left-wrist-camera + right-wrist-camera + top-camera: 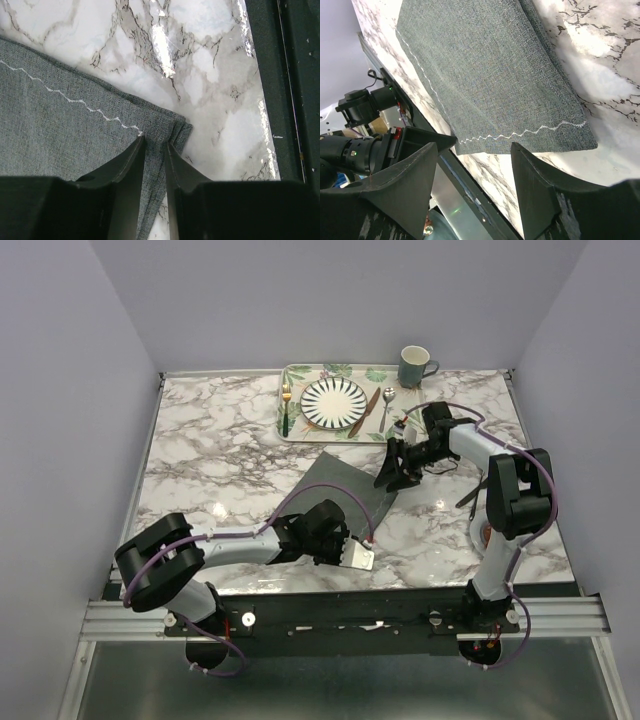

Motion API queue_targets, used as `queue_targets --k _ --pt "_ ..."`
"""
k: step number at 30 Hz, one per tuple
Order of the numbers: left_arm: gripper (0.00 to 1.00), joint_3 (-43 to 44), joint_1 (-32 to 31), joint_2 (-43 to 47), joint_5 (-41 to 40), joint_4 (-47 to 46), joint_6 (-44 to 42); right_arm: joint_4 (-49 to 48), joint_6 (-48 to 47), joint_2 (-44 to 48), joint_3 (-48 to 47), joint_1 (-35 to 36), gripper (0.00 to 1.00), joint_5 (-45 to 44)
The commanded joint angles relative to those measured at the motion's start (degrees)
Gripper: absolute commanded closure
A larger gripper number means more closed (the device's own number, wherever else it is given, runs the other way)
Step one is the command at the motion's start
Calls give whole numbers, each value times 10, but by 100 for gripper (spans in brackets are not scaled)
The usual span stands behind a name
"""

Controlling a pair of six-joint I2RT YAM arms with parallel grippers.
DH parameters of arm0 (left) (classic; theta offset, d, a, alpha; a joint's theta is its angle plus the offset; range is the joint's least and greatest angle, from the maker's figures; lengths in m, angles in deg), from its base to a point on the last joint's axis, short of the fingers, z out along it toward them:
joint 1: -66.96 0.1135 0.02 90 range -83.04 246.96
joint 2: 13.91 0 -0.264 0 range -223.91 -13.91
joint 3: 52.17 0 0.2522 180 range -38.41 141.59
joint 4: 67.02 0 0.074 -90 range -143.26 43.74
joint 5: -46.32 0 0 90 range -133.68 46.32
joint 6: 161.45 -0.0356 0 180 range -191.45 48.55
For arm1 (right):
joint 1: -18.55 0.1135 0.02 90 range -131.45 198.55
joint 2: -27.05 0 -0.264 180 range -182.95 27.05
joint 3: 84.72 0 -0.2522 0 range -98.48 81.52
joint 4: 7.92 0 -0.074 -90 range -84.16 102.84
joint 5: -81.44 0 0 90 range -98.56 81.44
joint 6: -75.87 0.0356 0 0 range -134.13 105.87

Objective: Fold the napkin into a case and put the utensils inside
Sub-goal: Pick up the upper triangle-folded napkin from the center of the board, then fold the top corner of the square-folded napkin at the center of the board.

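The dark grey napkin lies folded in layers on the marble table, mid-centre. My left gripper is at its near corner, jaws almost together with the cloth pinched between them. My right gripper hovers open at the napkin's right edge, with nothing between its fingers. The utensils rest on the tray at the back: fork left of the plate, knife and spoon right of it.
A leaf-patterned tray at the back holds a striped plate. A teal mug stands behind its right end. The table's front edge and metal rail run close in front of the left gripper.
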Motion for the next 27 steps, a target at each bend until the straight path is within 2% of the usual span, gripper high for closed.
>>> queue_targets --k 1,7,8,10,16,22,27 --pt "70 3 -5 -4 16 -1 3 16 -13 -6 -16 -5 31 1" --pt "86 8 -3 6 19 -6 14 16 -12 -4 -13 -7 31 4" --pt "93 8 -4 7 18 -7 17 16 -11 -3 -13 -7 31 5" --pt "99 16 -2 8 18 -5 21 16 -12 -3 -13 -7 31 5" --pt "100 37 20 17 44 13 41 16 -14 4 -8 -7 31 6" --pt "100 87 108 17 95 43 79 20 -18 2 -17 -10 31 0" --pt "100 147 193 -29 124 75 109 21 -17 -5 -34 -12 31 -6"
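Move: My left hand, fingers part open, is right down at the folded napkin's near corner, which sits practically between the pads, no more than 1 cm below. The napkin's middle lies about 12 cm ahead and 2 cm left, its left corner roughly 9 cm ahead and 14 cm left; my open right gripper hangs some 17 cm ahead and 10 cm right. From my right hand the near corner is about 17 cm back, 10 cm left and 5 cm lower. I keep my left hand still while its fingers shut on the cloth, pinching the upper layer at the napkin's near corner. Then, gathering speed, I draw that corner forward about 7 cm and up some 5 cm, back over the napkin towards its middle, the hand swinging roughly 15 degrees, mostly counter-clockwise. ##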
